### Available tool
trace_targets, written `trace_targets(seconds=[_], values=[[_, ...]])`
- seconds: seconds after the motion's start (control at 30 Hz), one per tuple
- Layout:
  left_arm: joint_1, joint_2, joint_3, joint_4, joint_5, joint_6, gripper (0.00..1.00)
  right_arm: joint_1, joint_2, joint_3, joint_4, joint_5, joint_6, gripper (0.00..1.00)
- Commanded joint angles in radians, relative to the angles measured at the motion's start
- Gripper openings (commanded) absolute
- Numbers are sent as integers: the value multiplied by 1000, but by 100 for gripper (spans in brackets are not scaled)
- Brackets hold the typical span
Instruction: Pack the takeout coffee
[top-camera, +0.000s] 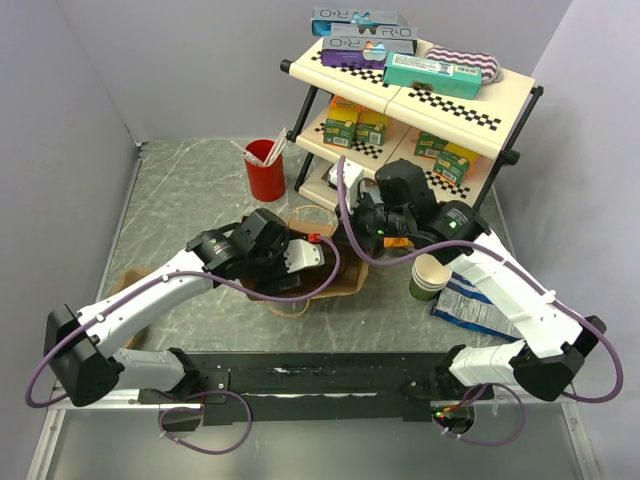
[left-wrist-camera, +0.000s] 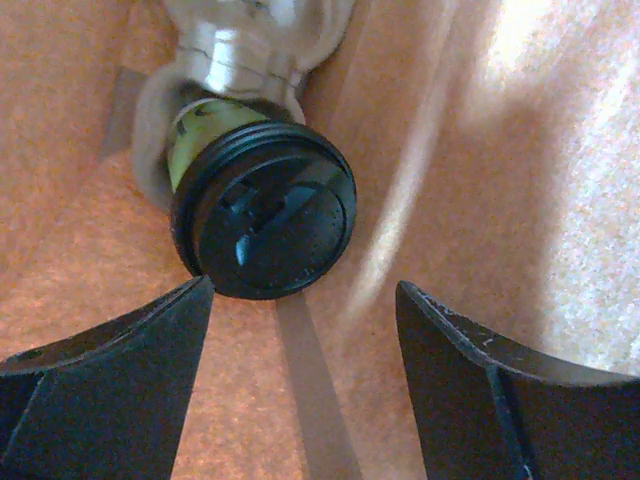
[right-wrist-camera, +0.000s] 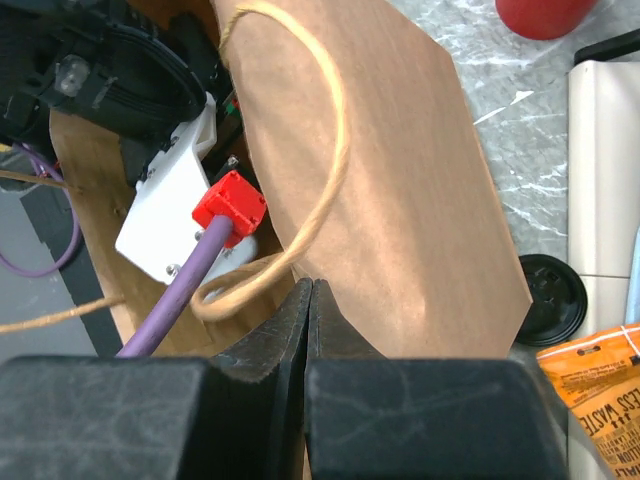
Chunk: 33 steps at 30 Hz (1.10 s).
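Note:
The takeout coffee, a pale green cup with a round black lid, lies on its side inside the brown paper bag, lid towards my left wrist camera. My left gripper is inside the bag, just short of the lid. It is open and holds nothing, with its left fingertip close under the lid's rim. In the top view the bag stands mid-table with my left wrist reaching into it. My right gripper is shut on the bag's upper edge, beside a twine handle.
A red cup with sticks stands at the back. A lidless stack of green cups and a blue snack packet lie right of the bag. A shelf rack with boxes fills the back right. A loose black lid lies near an orange packet.

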Motion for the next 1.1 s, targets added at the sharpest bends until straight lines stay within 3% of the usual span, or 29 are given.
trace_targets(seconds=[0.0, 0.47, 1.07], values=[[1, -23, 35, 63, 30, -5, 79, -7, 19, 45, -44, 7, 27, 0], [4, -76, 21, 161, 99, 26, 82, -73, 79, 96, -55, -10, 64, 0], [39, -79, 113, 393, 149, -114, 84, -96, 150, 163, -56, -4, 18, 0]])
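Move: The open, empty left hand is inside the paper bag. The lidded coffee cup lies beyond its fingertips, about 7 cm ahead, 6 cm to its right and 9 cm below. Outside the bag, the red cup stands some 25 cm ahead of the left hand, 7 cm to its left and 11 cm lower. The right hand already pinches the bag's rim; from it the lidded cup is about 4 cm ahead, 6 cm left and 23 cm below. The left hand backs off the lidded cup and rises about 10 cm towards the bag's mouth, slowly at first and then faster, drifting some 5 cm right and 3 cm forward while its wrist tips about 25 degrees, left side dropping and fingertips swinging up; its fingers stay wide open. The right hand keeps its shut grip on the rim and draws it about 4 cm forward at an even height, turning only slightly clockwise. ##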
